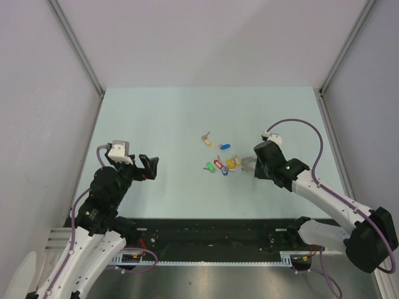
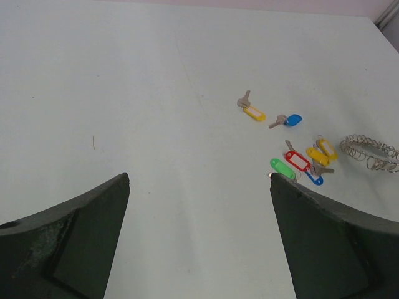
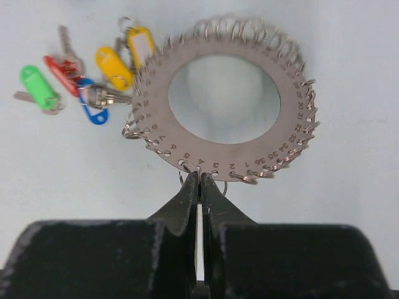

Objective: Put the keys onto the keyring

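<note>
The keyring (image 3: 287,118) is a flat silver ring with numbered holes and small wire loops all round its rim. My right gripper (image 3: 199,174) is shut on its near edge, pinching at the hole marked 4. Beside it, left in the right wrist view, lie keys with green (image 3: 36,84), red, blue and yellow (image 3: 112,66) tags. In the top view this cluster of keys (image 1: 221,166) sits just left of the keyring (image 1: 247,164) and the right gripper (image 1: 257,167). My left gripper (image 1: 148,167) hangs open far to the left, nothing between its fingers (image 2: 93,218).
Two more keys lie apart behind the cluster, one with a yellow tag (image 2: 252,111) and one with a blue tag (image 2: 290,119). Grey walls close in the pale table (image 1: 156,124) on three sides. A black rail (image 1: 212,237) runs along the near edge.
</note>
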Robot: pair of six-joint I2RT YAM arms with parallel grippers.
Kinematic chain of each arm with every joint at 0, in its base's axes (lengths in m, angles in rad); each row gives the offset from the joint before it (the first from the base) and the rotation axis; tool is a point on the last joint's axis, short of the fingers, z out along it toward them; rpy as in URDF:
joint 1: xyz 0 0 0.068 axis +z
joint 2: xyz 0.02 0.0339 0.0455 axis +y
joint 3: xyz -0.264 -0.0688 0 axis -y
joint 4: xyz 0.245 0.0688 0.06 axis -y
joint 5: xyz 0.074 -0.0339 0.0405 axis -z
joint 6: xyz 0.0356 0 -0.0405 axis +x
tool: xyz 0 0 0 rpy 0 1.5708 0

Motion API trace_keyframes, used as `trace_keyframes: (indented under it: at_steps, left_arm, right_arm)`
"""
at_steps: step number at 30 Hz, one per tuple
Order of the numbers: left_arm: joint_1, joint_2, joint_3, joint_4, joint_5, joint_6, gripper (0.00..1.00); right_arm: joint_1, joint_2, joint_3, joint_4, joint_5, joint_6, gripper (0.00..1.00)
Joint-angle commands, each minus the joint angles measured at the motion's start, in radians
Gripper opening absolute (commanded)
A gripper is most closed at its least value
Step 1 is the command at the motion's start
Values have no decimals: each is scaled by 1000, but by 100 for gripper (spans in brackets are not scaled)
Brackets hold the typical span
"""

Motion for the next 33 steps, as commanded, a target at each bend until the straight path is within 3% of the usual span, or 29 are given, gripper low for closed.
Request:
trace_keyframes:
  at_steps: [1,7,16,21,26,33]
  left_arm:
    - [8,11,43,4,19,22,100]
    - [13,8,43,3,4,22,100]
    - [16,-42,43,-3,-56,19,100]
    - [17,-78,31,9,-82,20,100]
    - [19,-67,32,9,-75,22,100]
    - [28,-44,34,10,-39,22,100]
  right_arm:
    - [91,-45,129,-17,87,-128,0]
    - [244,23,302,97,118,-294,0]
    - [380,291,466,473,-65,-477,0]
    - [390,458,468,630,-223,-446,0]
    - [406,573,411,646,-291,-432,0]
    - [410,618,290,590,-391,-385,0]
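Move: The keyring is already off the table, pinched at its near edge in the right fingers. The open patch it is bound for lies about 33 cm left, 5 ahead and 9 below the right hand. On the way, at table height, lie the yellow tags some 10 cm left and 11 ahead, and the green tag about 20 left and 9 ahead. From the left hand that patch is about 7 cm ahead, 10 right and 21 below. The keyring, still gripped at its edge in the closed right fingers, is carried some 28 cm left past the near side of the keys towards the left gripper. The right hand arcs about 13 cm up, then sinks nearly as far as the sideways travel slows, while the wrist turns roughly 50 degrees counter-clockwise and the fingers tip somewhat up. ##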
